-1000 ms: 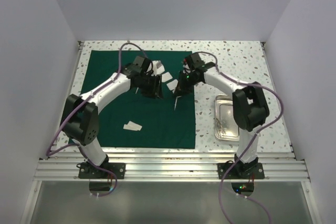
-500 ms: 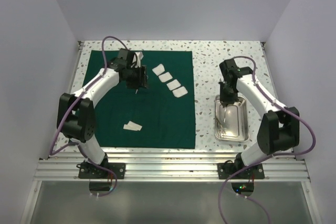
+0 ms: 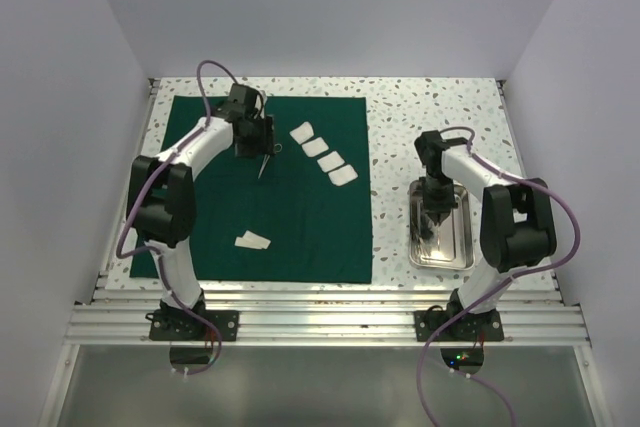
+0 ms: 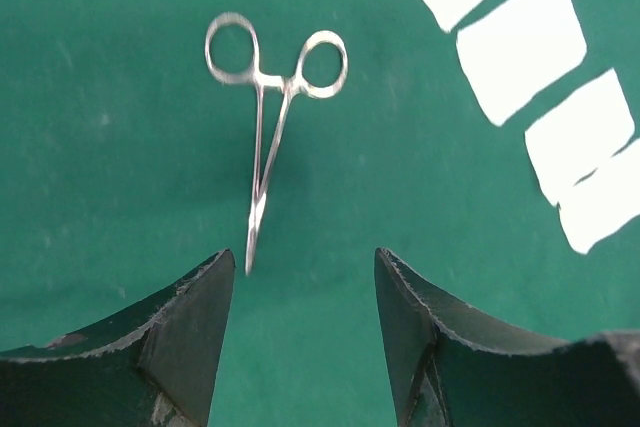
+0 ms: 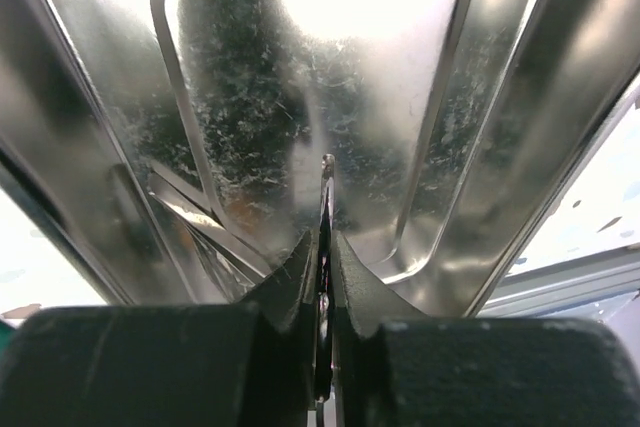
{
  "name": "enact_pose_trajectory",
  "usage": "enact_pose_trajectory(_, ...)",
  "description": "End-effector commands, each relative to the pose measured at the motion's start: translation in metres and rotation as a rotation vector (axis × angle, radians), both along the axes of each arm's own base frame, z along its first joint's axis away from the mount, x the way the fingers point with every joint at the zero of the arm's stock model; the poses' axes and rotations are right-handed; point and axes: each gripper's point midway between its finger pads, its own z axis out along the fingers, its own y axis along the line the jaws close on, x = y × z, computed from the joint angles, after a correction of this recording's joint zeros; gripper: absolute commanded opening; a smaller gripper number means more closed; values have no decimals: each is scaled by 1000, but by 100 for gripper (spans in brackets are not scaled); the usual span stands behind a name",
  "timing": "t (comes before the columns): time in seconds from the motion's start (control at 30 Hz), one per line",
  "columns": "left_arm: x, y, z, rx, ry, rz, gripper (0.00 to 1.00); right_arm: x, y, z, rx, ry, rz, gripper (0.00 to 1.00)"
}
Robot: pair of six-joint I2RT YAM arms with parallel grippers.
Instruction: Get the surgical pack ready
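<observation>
The dark green cloth (image 3: 300, 227) lies spread flat on the table. On its back left part lies a silvery scissor-like forceps (image 4: 270, 97), closed, ring handles away from my left gripper (image 4: 305, 262). That gripper hovers open just behind the tip and touches nothing. A row of white gauze squares (image 3: 323, 154) runs diagonally beside it, and one more gauze piece (image 3: 252, 240) lies nearer the front. My right gripper (image 5: 325, 237) is down inside the small steel tray (image 3: 468, 237), shut on a thin steel instrument (image 5: 326, 172). Other instruments (image 5: 190, 212) lie in the tray.
The tray sits on the speckled tabletop (image 3: 430, 117) right of the cloth. White walls close in the table on three sides. An aluminium rail (image 3: 320, 322) with both arm bases runs along the near edge.
My left arm swung to the cloth's back left and its jaws widened, leaving the forceps on the cloth. My right arm left the cloth's right part and went down into the tray.
</observation>
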Motion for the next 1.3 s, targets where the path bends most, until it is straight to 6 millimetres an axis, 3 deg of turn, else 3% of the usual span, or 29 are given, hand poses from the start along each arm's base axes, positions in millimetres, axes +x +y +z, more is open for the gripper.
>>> enact_pose_trajectory(0.0, 35, 3, 8, 25, -93, 10, 62, -4, 3, -4, 15, 9, -2, 8)
enact_pose_trajectory(0.07, 43, 1, 1, 30, -88, 6, 62, -6, 5, -3, 32, 11, -2, 13)
enact_pose_trajectory(0.27, 51, 5, -17, 70, -78, 4, 59, -6, 14, 8, 89, -15, -15, 43)
enact_pose_trajectory(0.4, 49, 10, -30, 129, -63, 9, 53, 0, 20, 24, 117, -62, -20, 52)
enact_pose_trajectory(0.67, 36, 10, -52, 236, -16, -9, 45, 26, 38, 68, 217, -196, -14, 57)
enact_pose_trajectory(1.03, 20, 18, -86, 298, 62, -18, 38, 36, 51, 81, 291, -249, 5, 58)
enact_pose_trajectory(1.27, 18, 14, -92, 274, 64, -43, 16, 44, 61, 85, 340, -265, 4, 58)
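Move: The left hand, half open and empty, has the drape's last hemostat about 4 cm ahead, level sideways and some 7 cm below. The nearest gauze lies about 13 cm ahead and 9 cm right of this hand, the next about 9 cm ahead and 13 cm right. The right hand holds another hemostat low inside the tray, whose middle is some 2 cm ahead, 1 cm right and 2 cm below; instruments already there lie about 5 cm left, 1 cm back and 2 cm below. The left hand sinks about 6.5 cm and reaches some 3 cm forward onto the drape's hemostat, most of the forward part coming first, while it rolls its left side up roughly 15 degrees and narrows its fingers around the shanks just tipward of the ring handles, nearly shut by the end. Meanwhile the right hand eases slightly back and down in the tray, opens its fingers to let go of its hemostat, then lifts some 7 cm clear, going forward and left as its left side rolls up and its fingers swing a little outward. ##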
